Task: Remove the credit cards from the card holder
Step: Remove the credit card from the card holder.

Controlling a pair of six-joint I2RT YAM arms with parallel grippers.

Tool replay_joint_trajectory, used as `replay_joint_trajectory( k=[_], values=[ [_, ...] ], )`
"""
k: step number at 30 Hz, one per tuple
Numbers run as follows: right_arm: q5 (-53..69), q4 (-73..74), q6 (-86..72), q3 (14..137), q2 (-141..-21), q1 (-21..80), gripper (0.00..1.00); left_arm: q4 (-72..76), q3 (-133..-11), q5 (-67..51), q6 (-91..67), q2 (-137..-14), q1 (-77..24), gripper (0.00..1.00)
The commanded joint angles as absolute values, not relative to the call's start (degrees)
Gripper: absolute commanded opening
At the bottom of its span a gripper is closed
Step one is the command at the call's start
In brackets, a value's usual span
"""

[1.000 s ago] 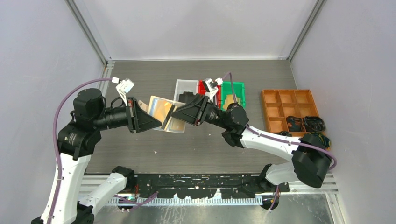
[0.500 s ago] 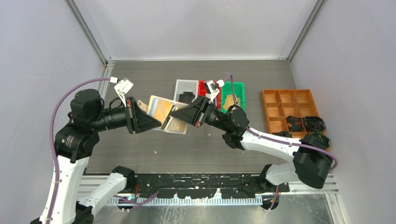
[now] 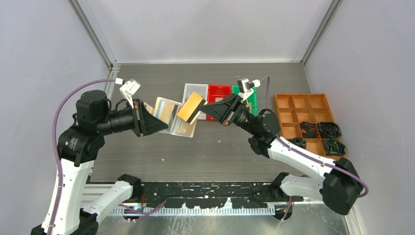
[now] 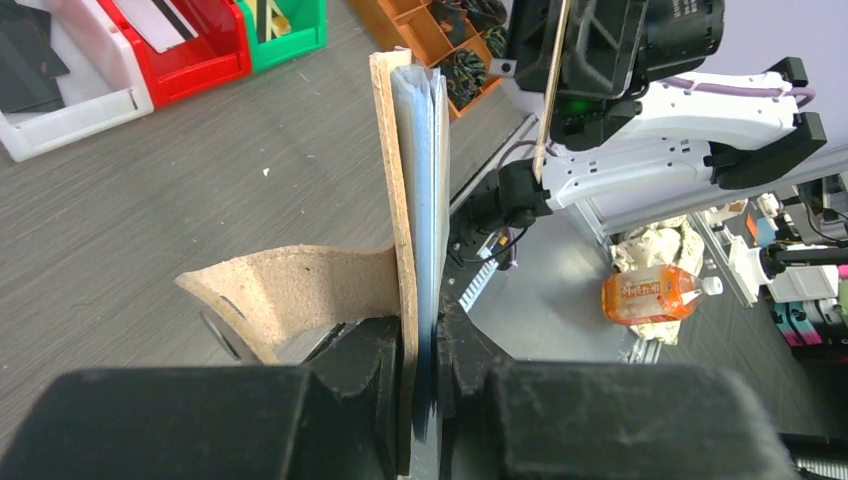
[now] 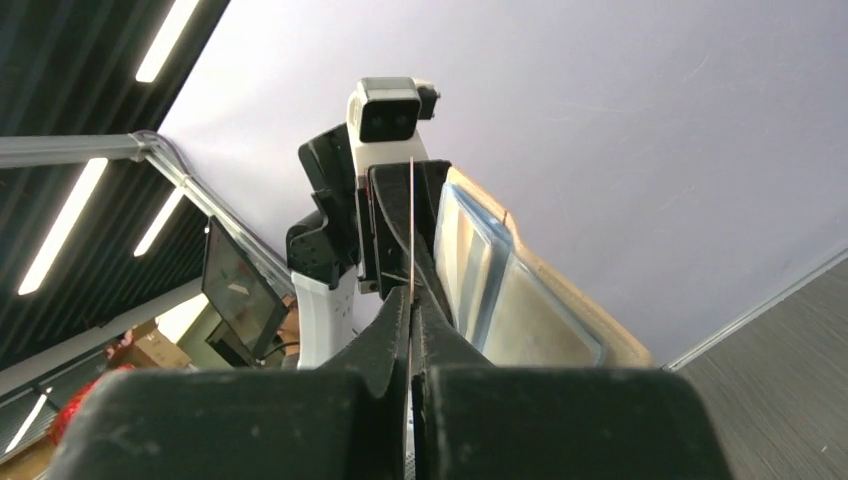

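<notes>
The beige card holder [image 3: 167, 110] hangs open above the table, with my left gripper [image 3: 161, 127] shut on its lower edge. In the left wrist view the card holder [image 4: 404, 190] stands edge-on between the clamped jaws of the left gripper [image 4: 430, 372], its clear sleeves to the right. A gold-orange credit card [image 3: 191, 107] is outside the holder, just to its right, and my right gripper [image 3: 207, 108] is shut on it. From the right wrist this card [image 5: 411, 225] appears as a thin edge in the right gripper [image 5: 411, 325], with the card holder [image 5: 505, 290] beyond. A black card [image 4: 25, 50] and a striped card [image 4: 165, 15] lie in bins.
White [image 3: 195, 89], red [image 3: 219, 91] and green [image 3: 250, 98] bins stand in a row behind the grippers. An orange compartment tray [image 3: 303, 104] with dark items sits at the right. Grey walls enclose the table on three sides.
My right gripper has closed on the gold-orange card and drawn it rightward out of the card holder. The left gripper holds the holder almost still.
</notes>
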State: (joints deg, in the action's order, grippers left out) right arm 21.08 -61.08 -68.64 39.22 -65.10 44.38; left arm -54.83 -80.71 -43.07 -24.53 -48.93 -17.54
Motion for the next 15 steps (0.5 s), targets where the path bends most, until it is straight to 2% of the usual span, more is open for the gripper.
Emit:
replay_joint_trajectory(
  k=[1, 4, 6, 9, 11, 15],
  values=[
    [24.5, -56.53, -70.8, 39.81, -59.98, 38.28, 0.01, -53.98, -83.83, -41.77, -22.07, -48.36, -17.34, 0.0],
    [25.66, -39.86, -66.63, 41.76, -52.83, 31.05, 0.01, -55.0, -84.32, -41.53, -19.94, -48.84, -17.29, 0.0],
    [23.71, -18.79, -58.02, 47.18, -49.77, 27.97, 0.01, -55.5, -84.58, -42.55, -18.94, -49.36, -17.23, 0.0],
    [13.61, 11.24, -46.75, 57.21, -51.5, 25.9, 0.0, -57.02, -85.17, -43.25, -17.51, -51.17, -17.2, 0.0],
    [10.99, 19.78, -43.95, 60.53, -54.41, 23.91, 0.01, -58.53, -85.84, -43.33, -16.0, -52.64, -16.95, 0.0],
    [6.2, 25.61, -41.01, 61.81, -59.31, 20.11, 0.0, -61.95, -87.24, -43.87, -12.29, -55.23, -16.29, 0.0]
  ],
)
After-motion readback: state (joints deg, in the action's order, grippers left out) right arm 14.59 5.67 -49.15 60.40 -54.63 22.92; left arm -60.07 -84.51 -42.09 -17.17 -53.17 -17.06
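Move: The right hand already has the gold card pinched clear of the card holder. The green tray, where this card seems bound, lies about 32 cm ahead of that hand, 19 cm to its right and 39 cm below. The red tray sits some 11 cm to the left of the green one, level with it. The card holder is about 8 cm left of the hand, slightly back and lower. From the left hand, the green tray is roughly 36 cm ahead, 30 cm right and 36 cm below. Rightward and forward in about equal parts, the right hand sweeps the pinched gold card some 15 cm away from the card holder towards the trays, gathering speed and sinking a little at the end. Its wrist swings clockwise and tips down, about 45 degrees in all, until the upward-slanting fingers point level, forward and left. The left hand keeps its grip on the card holder, nearly in place. ##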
